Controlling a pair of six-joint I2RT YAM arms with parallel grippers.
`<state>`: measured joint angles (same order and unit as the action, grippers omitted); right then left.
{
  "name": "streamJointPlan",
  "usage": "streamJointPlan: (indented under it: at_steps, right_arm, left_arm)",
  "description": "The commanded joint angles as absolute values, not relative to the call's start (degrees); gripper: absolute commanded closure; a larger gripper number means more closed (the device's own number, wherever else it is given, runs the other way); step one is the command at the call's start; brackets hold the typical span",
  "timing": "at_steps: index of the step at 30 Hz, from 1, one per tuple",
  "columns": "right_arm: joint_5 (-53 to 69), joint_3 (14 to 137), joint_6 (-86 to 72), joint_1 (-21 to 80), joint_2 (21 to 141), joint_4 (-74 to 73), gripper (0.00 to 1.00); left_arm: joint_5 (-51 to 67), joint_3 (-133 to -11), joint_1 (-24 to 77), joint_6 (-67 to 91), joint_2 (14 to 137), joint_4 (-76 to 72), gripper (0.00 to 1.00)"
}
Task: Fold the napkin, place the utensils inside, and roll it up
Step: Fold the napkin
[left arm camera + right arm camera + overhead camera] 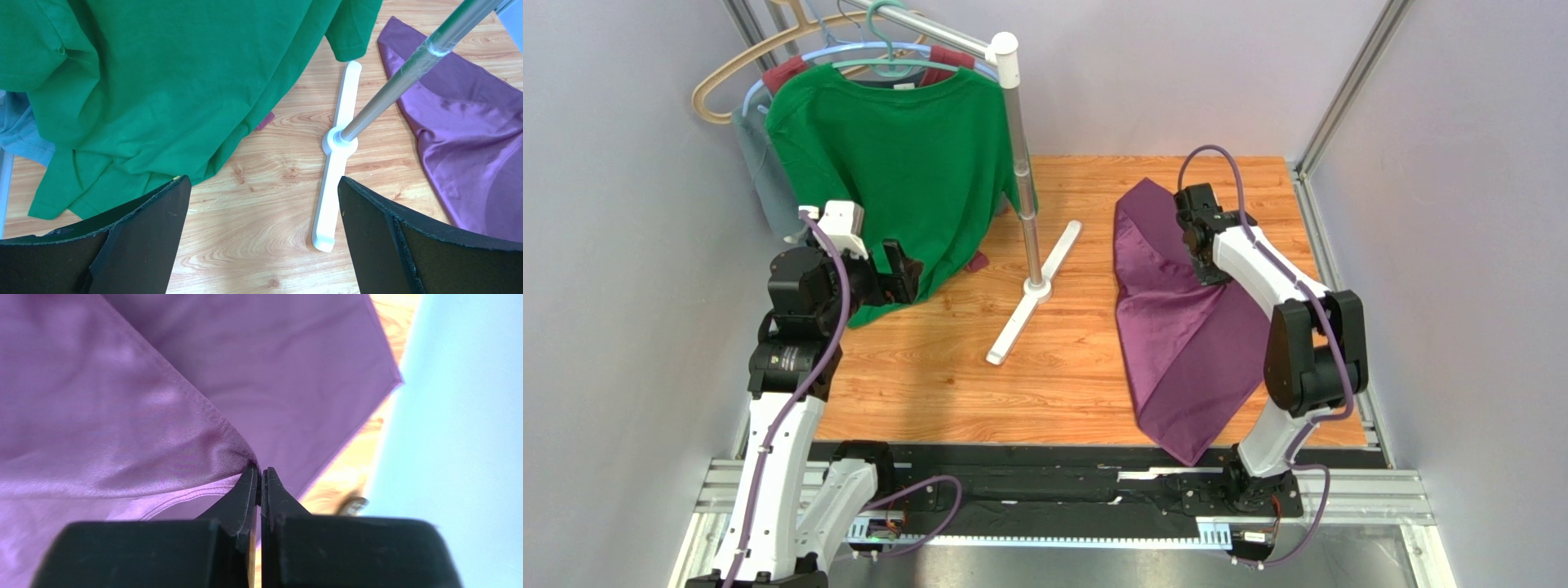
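The dark purple napkin [1185, 331] lies crumpled on the right half of the wooden table, stretching from the far side to the near edge. My right gripper [1193, 233] is over its far part. In the right wrist view the right gripper [259, 473] is shut on a pinched fold of the napkin [184, 373], with cloth bunched at the tips. My left gripper [901, 272] hovers at the left beside the green shirt; the left gripper [263, 180] stands wide open over bare wood, holding nothing. The napkin [466, 141] shows at that view's right. The utensils are out of view.
A clothes rack with a white cross foot [1036, 288] and a metal pole [1020, 159] stands mid-table. A green T-shirt [891, 159] hangs from it and drapes onto the table. Grey walls close in on both sides. A small blurred brownish thing [351, 505] lies by the right wall.
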<state>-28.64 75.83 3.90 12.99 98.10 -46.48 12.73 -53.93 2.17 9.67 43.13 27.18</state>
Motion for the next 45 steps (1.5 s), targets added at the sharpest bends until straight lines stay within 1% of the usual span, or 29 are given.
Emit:
streamJointPlan:
  at_steps: [1,12,18,21,34,45]
  right_arm:
    - [-35.77,79.98,7.9,10.37,101.07,-49.83,1.0]
    - [-37.26,83.49,12.74,3.09,104.85,-49.48,1.0]
    - [-37.09,83.76,15.29,0.53,106.35,-48.43,1.0]
    - [-37.44,83.85,16.34,-2.45,106.78,-47.38,1.0]
    - [-36.56,87.8,17.84,-5.71,112.32,-46.67,1.0]
    - [-36.74,91.14,17.49,-8.52,113.91,-46.14,1.0]
  left_arm:
    - [10.9,-53.7,3.16,7.91,42.63,26.37,0.01]
    - [9.58,-53.79,5.62,7.21,43.07,26.89,0.01]
    - [9.32,-53.88,5.71,6.94,43.5,26.98,0.01]
    - [9.14,-53.96,5.89,6.86,43.86,27.07,0.01]
    - [9.32,-53.96,5.98,6.94,44.47,27.16,0.01]
    - [9.67,-53.96,6.06,7.03,45.09,26.98,0.01]
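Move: My right hand already pinches the napkin's left corner, carried partly across; it is headed for the right corner, about 18 cm to my right, some 6 cm ahead and 8 cm below. The napkin's far corner lies roughly 24 cm ahead and 14 cm left, its near corner 25 cm back and 6 cm left, the spoon about 16 cm right and 13 cm back. From my left hand the right corner is some 66 cm right, 13 cm ahead and far below. With my right fingers still shut on the napkin's corner, I sweep it about 16 cm to the right over the lower layer, towards the right corner and the side wall, slowing past the middle of the reach and sinking a couple of centimetres late on. Meanwhile my wrist turns some 10 to 15 degrees clockwise and tips a little further down. ##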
